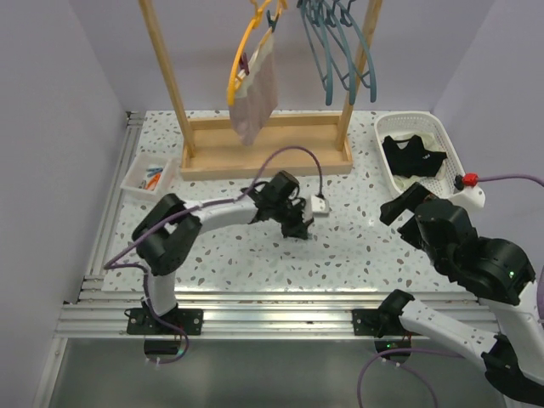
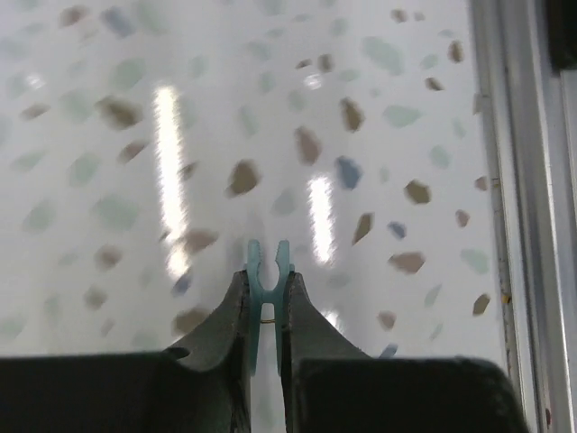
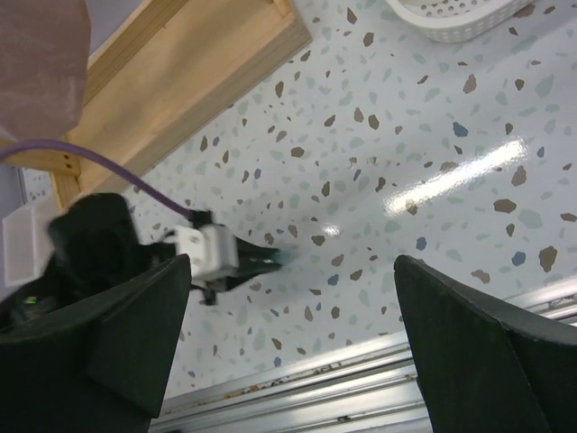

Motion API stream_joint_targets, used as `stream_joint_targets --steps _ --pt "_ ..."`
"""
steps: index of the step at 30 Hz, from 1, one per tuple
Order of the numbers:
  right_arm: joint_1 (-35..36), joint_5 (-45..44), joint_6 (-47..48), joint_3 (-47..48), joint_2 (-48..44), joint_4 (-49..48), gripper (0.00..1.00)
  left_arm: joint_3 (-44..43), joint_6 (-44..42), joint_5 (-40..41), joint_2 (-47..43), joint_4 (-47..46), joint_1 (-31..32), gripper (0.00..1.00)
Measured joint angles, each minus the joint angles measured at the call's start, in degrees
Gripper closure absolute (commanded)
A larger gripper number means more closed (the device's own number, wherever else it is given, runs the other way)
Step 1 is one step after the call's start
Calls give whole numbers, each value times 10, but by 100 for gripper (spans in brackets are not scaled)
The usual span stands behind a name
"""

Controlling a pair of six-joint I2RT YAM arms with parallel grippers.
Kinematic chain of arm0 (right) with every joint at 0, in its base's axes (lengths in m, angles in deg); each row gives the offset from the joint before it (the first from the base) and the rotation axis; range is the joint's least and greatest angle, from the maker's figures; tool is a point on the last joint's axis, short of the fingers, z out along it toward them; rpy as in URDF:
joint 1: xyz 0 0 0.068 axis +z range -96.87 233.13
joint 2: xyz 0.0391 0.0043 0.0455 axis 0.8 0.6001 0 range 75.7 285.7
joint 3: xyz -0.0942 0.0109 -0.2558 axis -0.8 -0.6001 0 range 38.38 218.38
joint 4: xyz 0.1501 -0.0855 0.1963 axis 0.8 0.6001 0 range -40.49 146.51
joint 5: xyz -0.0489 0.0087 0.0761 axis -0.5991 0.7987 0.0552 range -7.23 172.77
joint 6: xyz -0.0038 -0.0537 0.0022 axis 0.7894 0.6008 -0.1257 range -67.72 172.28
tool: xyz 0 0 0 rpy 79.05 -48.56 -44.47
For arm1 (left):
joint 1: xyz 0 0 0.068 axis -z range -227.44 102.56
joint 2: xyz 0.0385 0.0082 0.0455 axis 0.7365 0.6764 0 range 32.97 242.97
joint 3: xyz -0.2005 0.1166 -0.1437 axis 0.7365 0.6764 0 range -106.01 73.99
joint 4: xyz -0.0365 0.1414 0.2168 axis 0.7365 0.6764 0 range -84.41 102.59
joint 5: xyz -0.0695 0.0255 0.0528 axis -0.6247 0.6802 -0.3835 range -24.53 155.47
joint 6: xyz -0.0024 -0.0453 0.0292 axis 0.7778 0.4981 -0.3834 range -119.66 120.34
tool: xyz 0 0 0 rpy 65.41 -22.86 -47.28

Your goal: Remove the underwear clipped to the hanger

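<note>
A dusty pink underwear (image 1: 255, 92) hangs clipped to a yellow hanger (image 1: 242, 51) on the wooden rack; its edge shows in the right wrist view (image 3: 41, 54). A black underwear (image 1: 413, 156) lies in the white basket (image 1: 442, 136). My left gripper (image 1: 297, 228) is low over the table's middle, shut on a pale blue clothes peg (image 2: 268, 260) whose forked tip pokes out past the fingertips. From the right wrist the left gripper (image 3: 257, 260) and the peg (image 3: 285, 260) also show. My right gripper (image 3: 293, 343) hovers at the right with its jaws wide open and nothing between them.
The wooden rack base (image 1: 263, 149) spans the back, with several teal hangers (image 1: 336, 42) on its rail. A small white tray (image 1: 151, 177) of pegs sits at the left. A metal rail (image 1: 255, 297) runs along the near edge.
</note>
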Motion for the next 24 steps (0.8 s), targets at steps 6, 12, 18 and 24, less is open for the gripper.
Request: stream_joint_targets --steps 6,12,18,24 --pt "0 27 27 -50 14 -16 2 25 110 85 -174 49 -161 100" --pt "0 80 63 -92 76 -67 2 -17 167 127 -223 132 -336 100" --pt "0 118 92 -104 131 -112 2 -18 245 157 -217 152 -552 100" --pt "0 136 109 -106 143 -130 2 -28 292 223 -199 151 -633 100"
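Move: The clothespin box I'm carrying this grey-blue clothespin to lies about 50 cm to the left of my left hand and 24 cm farther out, at roughly the hand's height. The wooden rack base stands nearer the way there: its middle is some 13 cm left and 30 cm ahead of that hand. From my right hand the box is about 67 cm left, 28 cm ahead and 30 cm below. Fingers still shut on the clothespin, my left hand sweeps fast to the left, about 45 cm, and some 22 cm forward towards the clothespin box, climbing about 12 cm early, then running nearly level as it turns almost 100 degrees counter-clockwise to point forward and down. My empty right hand, staying open, sinks and swings left towards the table's middle, tipping down a little. ##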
